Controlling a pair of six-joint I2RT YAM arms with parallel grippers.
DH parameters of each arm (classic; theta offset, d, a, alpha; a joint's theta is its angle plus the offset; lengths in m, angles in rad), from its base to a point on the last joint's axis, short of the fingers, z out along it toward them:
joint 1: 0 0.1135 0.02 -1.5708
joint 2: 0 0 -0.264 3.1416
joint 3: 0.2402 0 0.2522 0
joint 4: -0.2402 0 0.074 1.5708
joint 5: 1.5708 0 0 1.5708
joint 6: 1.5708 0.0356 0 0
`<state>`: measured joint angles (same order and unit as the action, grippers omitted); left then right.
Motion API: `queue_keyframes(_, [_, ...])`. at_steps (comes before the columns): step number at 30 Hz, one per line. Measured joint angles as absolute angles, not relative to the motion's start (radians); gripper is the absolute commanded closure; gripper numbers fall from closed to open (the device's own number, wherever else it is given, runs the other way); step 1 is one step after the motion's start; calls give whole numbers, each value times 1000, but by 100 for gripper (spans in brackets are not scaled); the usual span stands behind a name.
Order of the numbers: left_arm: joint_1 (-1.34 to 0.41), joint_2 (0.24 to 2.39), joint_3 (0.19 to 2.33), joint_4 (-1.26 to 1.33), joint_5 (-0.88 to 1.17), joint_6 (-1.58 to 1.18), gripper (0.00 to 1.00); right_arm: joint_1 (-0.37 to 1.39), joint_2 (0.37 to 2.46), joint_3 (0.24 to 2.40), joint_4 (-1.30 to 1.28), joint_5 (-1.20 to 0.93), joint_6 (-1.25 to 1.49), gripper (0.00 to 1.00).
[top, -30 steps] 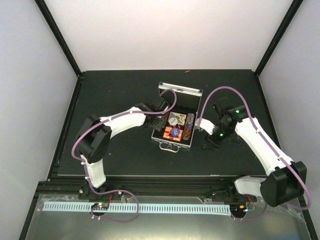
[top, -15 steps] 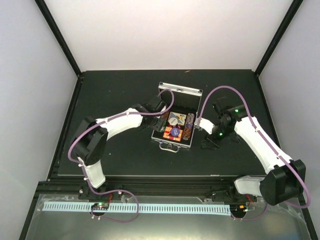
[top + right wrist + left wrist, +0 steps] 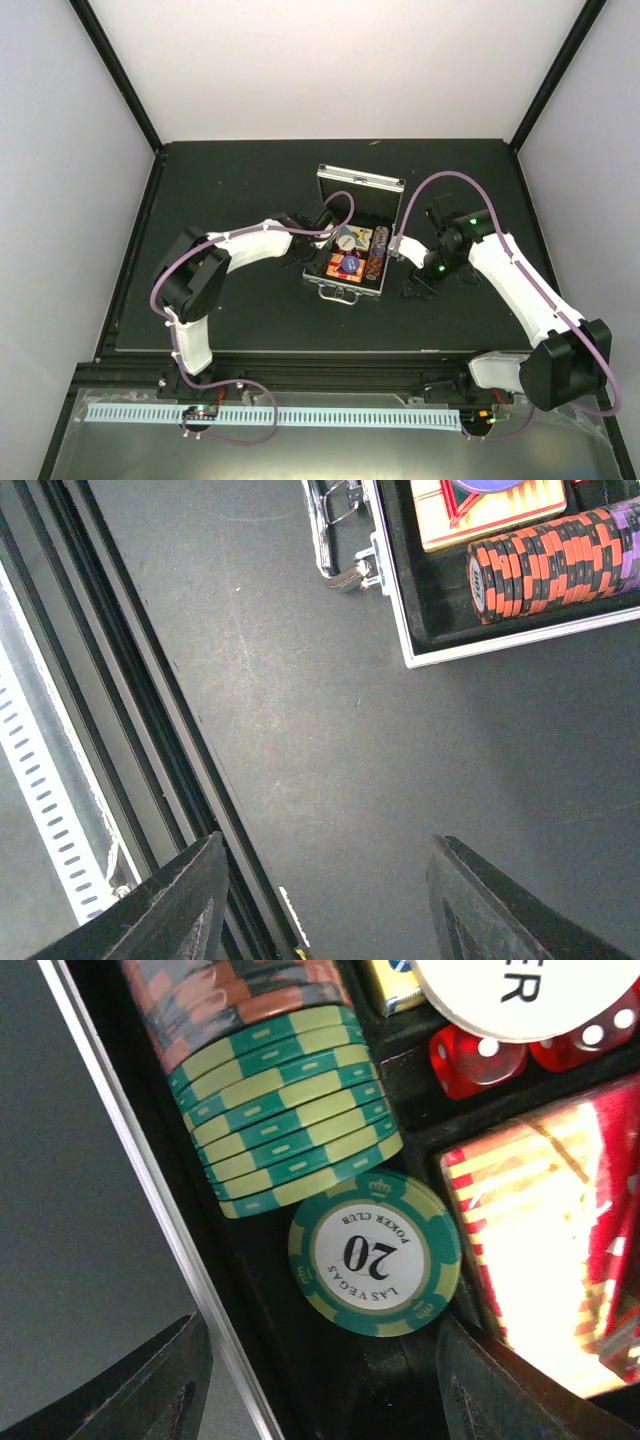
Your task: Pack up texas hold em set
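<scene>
The silver briefcase (image 3: 333,288) lies open at the table's middle, its lid (image 3: 360,188) standing up. In the left wrist view a green "20" chip (image 3: 375,1252) lies flat in the tray below a row of green and cream chips (image 3: 290,1110) on edge, with orange and black chips (image 3: 230,1000) above. Red dice (image 3: 478,1060) and a card deck (image 3: 550,1230) lie to the right. My left gripper (image 3: 316,250) is open and empty; its jaws straddle the case's left rim (image 3: 150,1190). My right gripper (image 3: 414,286) is open and empty over bare table, right of the case.
The right wrist view shows the case's handle (image 3: 340,540), its near corner (image 3: 500,645), a row of orange and black chips (image 3: 545,565) and the table's front rail (image 3: 120,710). A white dealer button (image 3: 540,995) lies by the dice.
My left arm's elbow has shifted and its gripper has moved slightly at the case's left edge. The right arm has not moved.
</scene>
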<state>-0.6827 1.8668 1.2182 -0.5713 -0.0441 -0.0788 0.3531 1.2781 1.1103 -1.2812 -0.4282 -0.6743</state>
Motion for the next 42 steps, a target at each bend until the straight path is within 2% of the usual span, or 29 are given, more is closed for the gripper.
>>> queue_keyframes(24, [-688,1856,1219,-533,-241,-80,39,353,1308,1116,-1278,-430,-674,43])
queue_keyframes(42, [-667,1899,1288,-527,-238,-133,39,353,1316,1155,-1278,-428,-666,43])
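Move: The loose green 20 chip lies tilted in the case's left trough, about 2 cm ahead of the left hand, 2 cm to its right and 2 cm below. The chip row's middle is some 9 cm ahead and 3 cm right; the red-and-yellow card box is level with the hand, 8 cm right; the dealer button is 5 cm ahead and 8 cm right. From the right hand, the green chip lies roughly 9 cm ahead, 22 cm left and 13 cm below. Dip the left gripper about 1 cm and ease it some 2 cm left, still straddling the case's left rim, then drive it forward about 4 cm while rising slightly. Swing the fingertips forward some 10 degrees and keep the fingers open, so that the right finger pushes the loose green chip up against the near end of the chip row. ##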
